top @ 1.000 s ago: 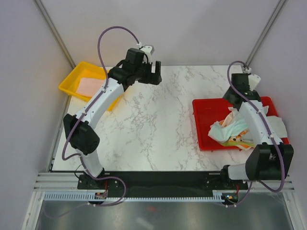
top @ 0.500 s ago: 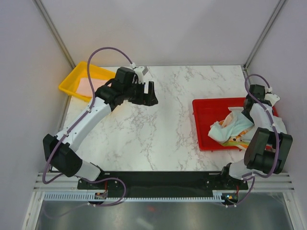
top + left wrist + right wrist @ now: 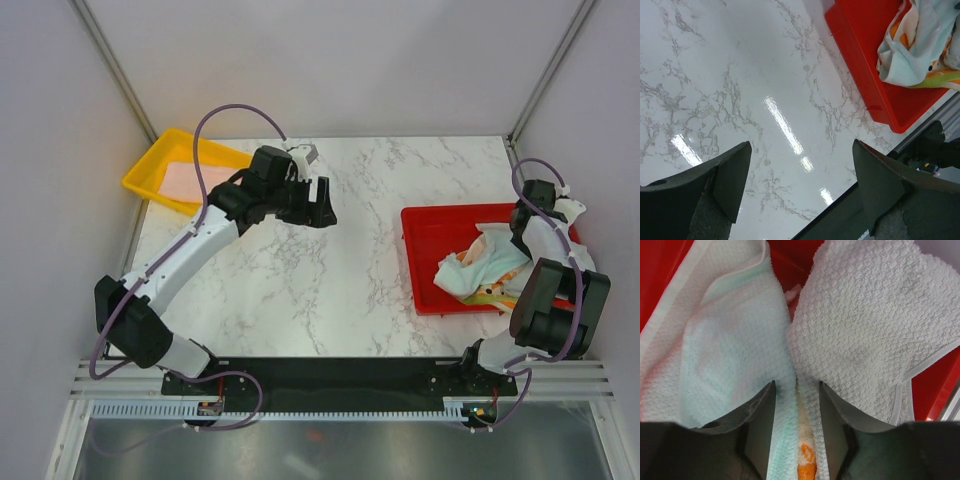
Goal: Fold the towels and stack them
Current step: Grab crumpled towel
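Note:
A heap of towels (image 3: pixel 478 265) lies in the red tray (image 3: pixel 425 260). In the right wrist view I see a mint green one (image 3: pixel 735 355), a pale grey-white one (image 3: pixel 865 320) and a cream one with orange print (image 3: pixel 807 460). My right gripper (image 3: pixel 797 385) is pressed down into the heap; its fingers stand apart, straddling a ridge of mint and cream cloth. A pale pink towel (image 3: pixel 185 180) lies flat in the yellow tray (image 3: pixel 150 175). My left gripper (image 3: pixel 318 205) hangs wide open over the bare marble, holding nothing (image 3: pixel 801 150).
The red tray (image 3: pixel 860 75) sits at the table's right side, the yellow tray at the far left corner. The marble tabletop (image 3: pixel 330 270) lies between them. Grey walls close in on three sides.
My left arm has drawn back toward the front, still out over the table. My right arm has dropped onto the towel heap and its jaws have narrowed round a fold.

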Robot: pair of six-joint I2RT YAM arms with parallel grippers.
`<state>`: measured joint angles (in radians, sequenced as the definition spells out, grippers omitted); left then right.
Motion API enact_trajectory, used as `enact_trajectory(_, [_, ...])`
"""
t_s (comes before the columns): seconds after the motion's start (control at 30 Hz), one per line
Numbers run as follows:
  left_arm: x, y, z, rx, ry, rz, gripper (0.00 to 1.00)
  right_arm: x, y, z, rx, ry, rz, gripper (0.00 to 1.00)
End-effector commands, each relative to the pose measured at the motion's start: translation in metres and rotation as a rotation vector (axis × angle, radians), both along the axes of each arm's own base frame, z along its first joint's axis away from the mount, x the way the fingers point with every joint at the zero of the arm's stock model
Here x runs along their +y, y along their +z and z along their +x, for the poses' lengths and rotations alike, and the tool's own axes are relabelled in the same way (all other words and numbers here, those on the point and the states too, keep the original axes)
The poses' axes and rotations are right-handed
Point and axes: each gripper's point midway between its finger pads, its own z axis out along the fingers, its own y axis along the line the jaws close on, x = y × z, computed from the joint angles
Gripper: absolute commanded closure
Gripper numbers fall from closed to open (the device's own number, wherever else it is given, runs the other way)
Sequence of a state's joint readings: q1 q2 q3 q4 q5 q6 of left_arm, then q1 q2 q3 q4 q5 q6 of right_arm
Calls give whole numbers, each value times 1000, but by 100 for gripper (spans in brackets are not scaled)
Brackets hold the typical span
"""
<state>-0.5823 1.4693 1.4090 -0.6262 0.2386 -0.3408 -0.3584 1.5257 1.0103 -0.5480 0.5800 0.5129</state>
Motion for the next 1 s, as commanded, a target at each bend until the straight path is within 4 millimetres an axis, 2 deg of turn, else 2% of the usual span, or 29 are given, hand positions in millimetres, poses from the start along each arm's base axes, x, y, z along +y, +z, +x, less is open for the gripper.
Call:
enact_trajectory(0.0, [-13,-6,-1,27,-14,-24,11,-14,8,-2,1,-34,-65,53])
enact_trajectory(0.03, [-14,-9,-1,35,-17,-18,11,-15,7,-3,11,-35,-70,58])
enact_trajectory(0.13, [-19,-12,-1,41,-28,-14,11,-19,13,-6,20,-43,-94,60])
enact_trajectory(0.23, [-22,-12,-2,41,-34,-14,11,-21,22,-7,1,-53,-114,53])
enact_trajectory(0.4, [-23,-13,-3,43,-38,-13,11,-21,0,-10,41,-56,-69,54])
enact_trajectory(0.5, [-24,-10,-4,38,-40,-16,11,-21,0,-9,44,-44,-64,76])
enact_trajectory(0.53, [-23,-10,-4,38,-40,-16,11,-22,9,-7,27,-34,-74,90])
enact_trajectory(0.57, [-23,-8,-4,33,-40,-20,11,-22,18,-5,15,-27,-85,98])
enact_trajectory(0.6, [-23,-3,-5,22,-40,-27,11,-14,40,7,-8,8,-118,100])
enact_trajectory(0.67, [-20,7,6,-43,-21,-17,14,-2,86,21,-65,72,-194,100])
enact_trajectory(0.7, [-16,15,13,-76,12,-8,14,14,116,36,-116,126,-212,100])
enact_trajectory(0.73, [-13,19,16,-90,33,-3,14,23,137,40,-159,154,-217,100])
enact_trajectory(0.77, [-11,25,19,-108,56,-3,14,32,151,45,-187,183,-215,100])
enact_trajectory(0.8, [-5,34,27,-137,102,3,14,51,171,55,-236,259,-191,100])
enact_trajectory(0.87, [6,49,37,-175,185,-1,13,79,201,64,-331,356,-151,100])
enact_trajectory(0.9, [10,55,39,-180,203,-12,13,91,210,67,-373,406,-121,100])
enact_trajectory(0.93, [22,62,47,-176,256,-35,13,118,222,72,-452,519,-36,100])
enact_trajectory(0.97, [33,69,54,-176,300,-53,13,135,231,74,-503,578,6,100])
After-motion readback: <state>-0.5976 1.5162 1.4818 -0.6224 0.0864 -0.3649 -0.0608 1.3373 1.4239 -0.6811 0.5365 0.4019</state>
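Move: The grey towel lies crumpled in the red tray right under the right hand, its middle roughly 5 cm back, 2 cm to the right and 2 cm below, with the fingers over its forward edge. The mint towel's middle is about 15 cm to the left of the hand and 5 cm back; the orange-patterned towel is some 11 cm left and 11 cm back. From the left hand the grey towel lies about 60 cm to the right, 7 cm back and 17 cm lower. The right hand stays low in the tray, easing only a centimetre or two to the right and back while its half-open fingers shut on the grey towel's edge beside the mint towel, then whips the pinched towel up some 20 cm, swinging about 10 cm left and 9 cm forward over the tray's far side as the wrist turns counter-clockwise and tips the fingers upward, each by some 25 degrees. Meanwhile the empty, open left hand dips about 2 cm, waits, then rises and goes forward by about 3 cm. ##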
